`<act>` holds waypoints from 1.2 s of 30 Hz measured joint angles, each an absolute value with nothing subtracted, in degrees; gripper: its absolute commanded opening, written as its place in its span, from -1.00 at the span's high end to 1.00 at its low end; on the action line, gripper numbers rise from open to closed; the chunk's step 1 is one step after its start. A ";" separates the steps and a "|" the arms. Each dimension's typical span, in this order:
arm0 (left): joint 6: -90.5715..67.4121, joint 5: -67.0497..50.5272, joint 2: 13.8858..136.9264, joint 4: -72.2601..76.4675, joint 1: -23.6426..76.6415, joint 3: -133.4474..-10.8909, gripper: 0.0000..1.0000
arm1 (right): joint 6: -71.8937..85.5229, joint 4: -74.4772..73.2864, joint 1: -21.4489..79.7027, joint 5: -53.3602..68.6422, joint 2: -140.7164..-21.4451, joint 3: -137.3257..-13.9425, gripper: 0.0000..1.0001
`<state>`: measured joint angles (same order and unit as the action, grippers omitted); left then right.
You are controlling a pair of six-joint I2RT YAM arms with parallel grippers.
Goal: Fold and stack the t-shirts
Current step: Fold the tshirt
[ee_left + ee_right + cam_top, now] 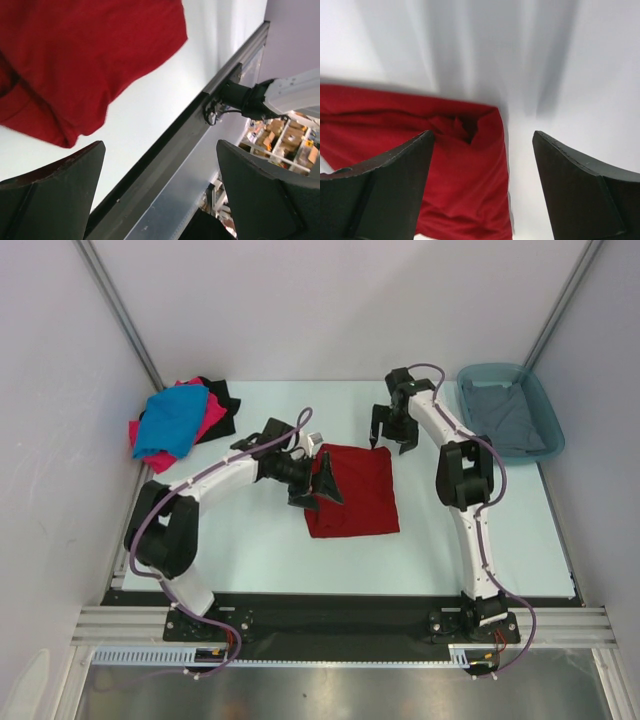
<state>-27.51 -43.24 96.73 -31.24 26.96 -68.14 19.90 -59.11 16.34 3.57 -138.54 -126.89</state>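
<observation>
A dark red t-shirt [352, 492] lies folded into a rough square in the middle of the table. My left gripper [322, 483] hangs open at its left edge; the left wrist view shows the red t-shirt [75, 65] above empty jaws. Over the shirt's far right corner my right gripper [390, 435] stands open, and the right wrist view has that corner of the red t-shirt [465, 170] between its spread fingers, untouched. A bright blue t-shirt [172, 420] tops a hot pink one [210, 418] and a black one [222, 400] at the far left. A grey t-shirt [502, 415] lies in the tub.
The teal plastic tub [548, 420] sits at the far right corner. White walls close in the table on three sides. A black rail [330, 605] runs along the near edge by the arm bases.
</observation>
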 measured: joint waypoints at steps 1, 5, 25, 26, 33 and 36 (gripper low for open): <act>-27.64 -44.05 97.14 -30.94 27.38 -68.14 -1.00 | 19.70 -59.33 16.34 3.53 -139.52 -127.81 -0.72; -28.27 -47.22 101.25 -30.72 29.78 -69.71 -0.99 | 19.22 -60.77 16.43 2.85 -142.28 -130.06 -0.72; -20.45 -42.87 118.72 -44.45 36.77 -79.29 -0.99 | 19.66 -54.08 18.35 -3.97 -132.42 -110.89 -0.71; -20.49 -42.17 118.50 -44.80 36.77 -79.26 -1.00 | 19.73 -53.82 18.35 -4.08 -131.79 -109.82 -0.71; -20.49 -34.48 117.27 -48.27 36.60 -79.94 -0.99 | 21.08 -52.21 18.28 -4.12 -126.65 -101.30 -0.71; -20.45 -31.38 117.21 -50.15 35.83 -80.58 -0.99 | 21.78 -51.96 18.33 -4.10 -123.98 -97.01 -0.71</act>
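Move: The red t-shirt's near left corner lies about 7 cm back, 3 cm left and 11 cm below the left hand; its middle is some 5 cm ahead and 7 cm right of that hand. The shirt's far right corner is just 1 cm ahead of the right hand and about 4 cm below, between its open fingers. From the right hand, the near right corner is about 23 cm back and 2 cm right; the basin is 10 cm ahead, 32 cm right. Lower the open right gripper about 3 cm onto the t-shirt's far right corner, left finger on the cloth, then drag it back nearly 9 cm and slightly right. Meanwhile bring the open left gripper down about 10 cm and a little back, swinging right first and then left again, steepening its fingers, to press on the near left part and draw it left. ##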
